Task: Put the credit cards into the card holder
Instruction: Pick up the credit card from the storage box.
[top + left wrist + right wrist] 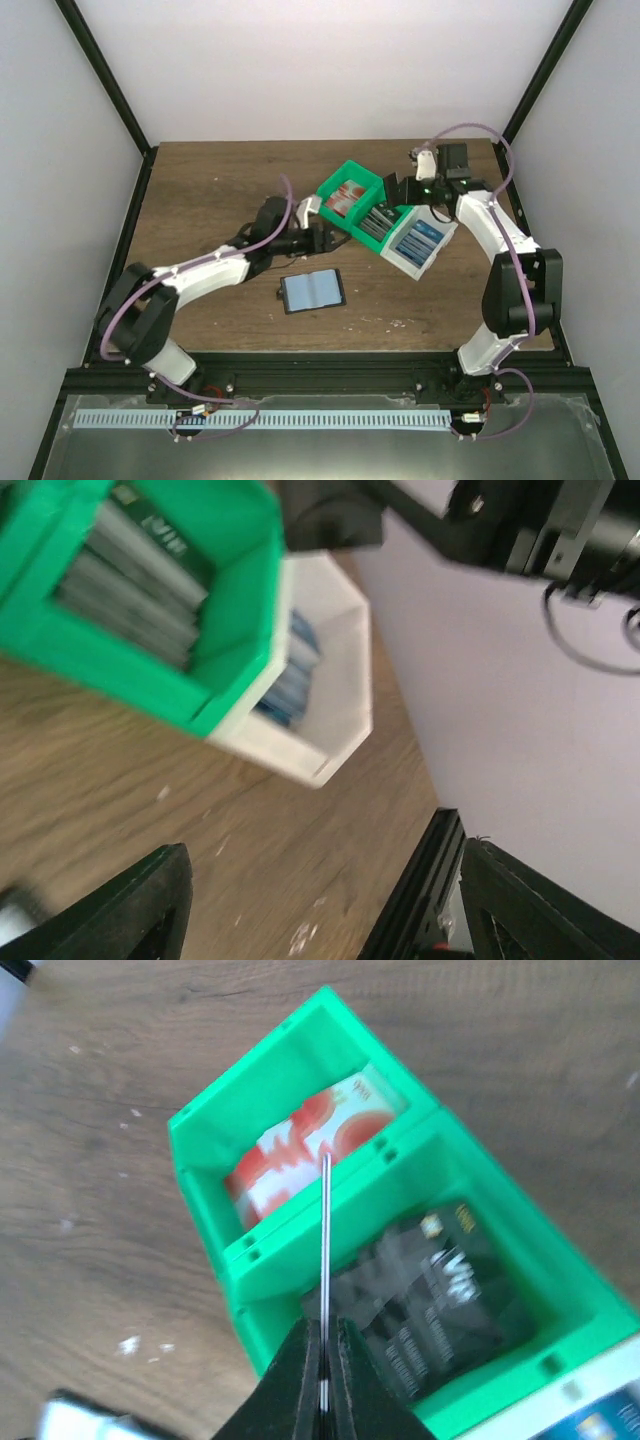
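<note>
The card holder (313, 291) lies open on the table, its greyish-blue lining facing up. Blue credit cards (418, 243) stand in a white bin (436, 262); the left wrist view also shows these blue cards (296, 668). My right gripper (326, 1365) is shut on a thin card (326, 1250) seen edge-on, its colour hidden, held over the green bin (300, 1250). From above, the right gripper (405, 190) hovers at that bin's far side. My left gripper (335, 910) is open with nothing between its fingers, well above the wood, and the left gripper (325, 238) sits just left of the bins.
The green bin (350, 190) has two compartments, one with a red-and-white card (300, 1145) and one with dark cards (430, 1300). It adjoins the white bin (330, 710). A black frame rail (420, 900) edges the table on the right, with walls all round.
</note>
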{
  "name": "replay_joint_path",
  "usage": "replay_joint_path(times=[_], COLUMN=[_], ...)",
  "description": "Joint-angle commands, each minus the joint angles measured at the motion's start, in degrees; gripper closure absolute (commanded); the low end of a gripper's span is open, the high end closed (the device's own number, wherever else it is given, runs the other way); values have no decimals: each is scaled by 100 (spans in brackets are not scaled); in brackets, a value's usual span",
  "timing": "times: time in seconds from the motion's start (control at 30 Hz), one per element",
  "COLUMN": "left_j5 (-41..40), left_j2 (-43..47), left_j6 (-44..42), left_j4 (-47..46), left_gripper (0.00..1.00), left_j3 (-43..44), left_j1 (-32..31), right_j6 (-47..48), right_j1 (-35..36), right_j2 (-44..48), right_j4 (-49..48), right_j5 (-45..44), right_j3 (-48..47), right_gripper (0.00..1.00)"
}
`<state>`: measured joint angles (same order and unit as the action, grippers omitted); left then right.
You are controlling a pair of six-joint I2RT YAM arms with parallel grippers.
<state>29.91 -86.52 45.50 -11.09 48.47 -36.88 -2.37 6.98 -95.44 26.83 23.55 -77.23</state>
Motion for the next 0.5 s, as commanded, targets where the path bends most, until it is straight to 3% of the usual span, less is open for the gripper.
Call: replay_joint_path(times=[0.0,0.2,0.47], left_j5=[242,812,989], left_j2=[-974,-1867,-2067], left_j6=[202,956,1593], left_j4=[-555,-1317,-1767], left_gripper=[24,21,22], left_j3=[945,1679,1847], left_j1=[-277,-378,-355], right_j6=[-1579,-2434,-3203], right_j1=[-391,-523,-522], right_j2=[600,1188,1536], right_j4=[-874,-1780,-2852], right_j5=[1700,2875,4002], right_j3=[668,1607,2638], right_gripper=[100,99,99])
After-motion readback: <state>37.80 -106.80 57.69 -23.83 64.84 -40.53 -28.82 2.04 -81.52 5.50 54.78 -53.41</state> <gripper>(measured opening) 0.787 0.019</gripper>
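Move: The dark card already pinched in the right gripper is about 14 cm to the right of the open left gripper, 12 cm ahead and nearly level; the card holder lies about 5 cm left, 5 cm back and 17 cm below that left gripper. From the right hand, the left gripper is some 15 cm left and 13 cm back. Under the right hand, some 16 cm down, is the dark card stack, 1 cm ahead; the blue cards are 8 cm right, 6 cm back. The right hand, its shut fingers keeping hold of the dark card, draws back about 8 cm over the storage box towards the left gripper, first straight back and then also some 3 cm left, while its wrist rolls nearly 40 degrees so the fingers swing up from steeply downward to almost level, pointing left. The left hand, fingers staying wide open, reaches some 9 cm to the right and a little forward to meet the card, quick at first and easing nearly to a stop, with a slight turn of its wrist. ##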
